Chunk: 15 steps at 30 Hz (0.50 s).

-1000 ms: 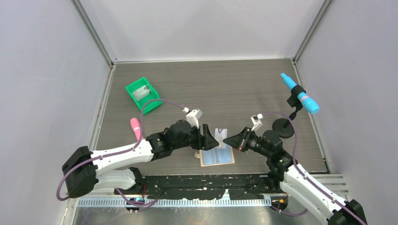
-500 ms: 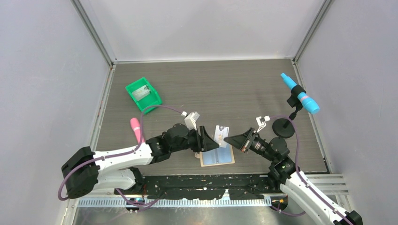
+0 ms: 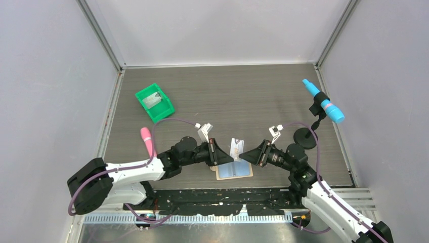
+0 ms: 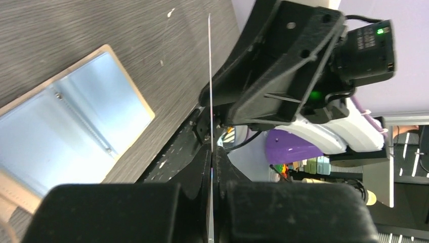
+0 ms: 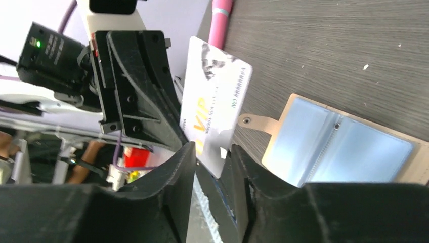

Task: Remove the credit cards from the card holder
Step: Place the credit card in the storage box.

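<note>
The card holder [image 3: 234, 171] lies spread open on the table, tan-edged with blue inner panels, and shows in the left wrist view [image 4: 66, 126] and the right wrist view [image 5: 339, 147]. One of the credit cards [image 3: 236, 148] is held up above it, pale with small print [image 5: 215, 101]. My left gripper [image 3: 228, 157] is shut on the card's edge, and the card shows edge-on [image 4: 209, 76] between its fingers [image 4: 212, 152]. My right gripper [image 3: 242, 154] faces it from the right. Its jaws stand apart, with the card's lower corner loose between them [image 5: 212, 157].
A green bin [image 3: 163, 107] with a pale flat item inside stands at the back left. A pink pen [image 3: 146, 139] lies just behind the left arm. A blue tool [image 3: 324, 107] on a black round-based stand [image 3: 305, 137] is at the right.
My left gripper has shut on the credit card. My right gripper, shut on it before, has opened. Both arms shifted slightly.
</note>
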Each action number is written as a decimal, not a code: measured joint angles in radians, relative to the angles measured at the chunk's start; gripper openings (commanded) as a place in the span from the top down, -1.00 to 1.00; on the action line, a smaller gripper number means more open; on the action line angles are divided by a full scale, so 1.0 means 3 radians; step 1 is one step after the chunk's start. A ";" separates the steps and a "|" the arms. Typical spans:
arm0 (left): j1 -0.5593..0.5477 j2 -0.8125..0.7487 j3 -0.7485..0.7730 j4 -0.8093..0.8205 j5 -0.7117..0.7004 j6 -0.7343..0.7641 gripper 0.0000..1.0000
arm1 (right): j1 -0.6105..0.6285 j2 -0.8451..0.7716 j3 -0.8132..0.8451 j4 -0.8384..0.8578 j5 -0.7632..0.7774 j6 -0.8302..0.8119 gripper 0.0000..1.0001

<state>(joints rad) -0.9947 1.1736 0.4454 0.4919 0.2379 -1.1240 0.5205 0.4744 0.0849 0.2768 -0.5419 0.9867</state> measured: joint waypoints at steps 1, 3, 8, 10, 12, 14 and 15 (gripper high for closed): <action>0.0009 -0.0005 -0.0029 0.0000 0.0006 0.0008 1.00 | 0.0000 0.0031 0.0056 -0.0095 -0.0038 -0.0111 0.02; 0.0027 -0.0050 -0.0088 -0.0024 0.0020 0.0037 1.00 | 0.0000 0.0071 0.0178 -0.0261 -0.0116 -0.0305 -0.20; 0.0048 -0.0441 -0.0153 -0.0350 0.0097 0.0264 1.00 | 0.0000 0.0131 0.0554 -0.0693 -0.0270 -0.0774 -0.47; 0.0051 -0.0637 -0.0153 -0.0492 0.0161 0.0383 1.00 | -0.0001 0.0182 0.0752 -0.0889 -0.0328 -0.0973 -0.52; 0.0051 -0.0790 -0.0154 -0.0622 0.0251 0.0498 1.00 | -0.0004 0.0262 0.0917 -0.1029 -0.0387 -0.1129 -0.53; 0.0051 -0.0886 -0.0154 -0.0752 0.0346 0.0608 1.00 | -0.0004 0.0374 0.1078 -0.1148 -0.0470 -0.1291 -0.52; 0.0051 -0.0924 -0.0160 -0.0807 0.0389 0.0654 1.00 | -0.0004 0.0440 0.1152 -0.1207 -0.0526 -0.1364 -0.50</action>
<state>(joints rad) -0.9794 0.8963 0.3973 0.2497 0.3546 -0.9279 0.5194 0.6064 0.4305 -0.0853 -0.6998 0.5774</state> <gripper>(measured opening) 0.010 0.761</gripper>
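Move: The left gripper already pinches the card, whose near end still sits between the parting right fingers; the card's middle is about 3 cm ahead and 2 cm left of the right hand, level with it. From the left hand the storage box lies some 31 cm ahead, 35 cm left and 13 cm down. The pink marker is about 12 cm ahead, 36 cm left; the card holder lies 14 cm under the left hand, roughly 2 cm to its right. Open the right gripper from about a third to three quarters, freeing the card, and lift it about 4.5 cm, tipping its fingers upward. Keep the left gripper shut on the card and draw it about 5 cm left and back, dipping slightly before rising a little, away from the right fingers and turning some 10 degrees. ##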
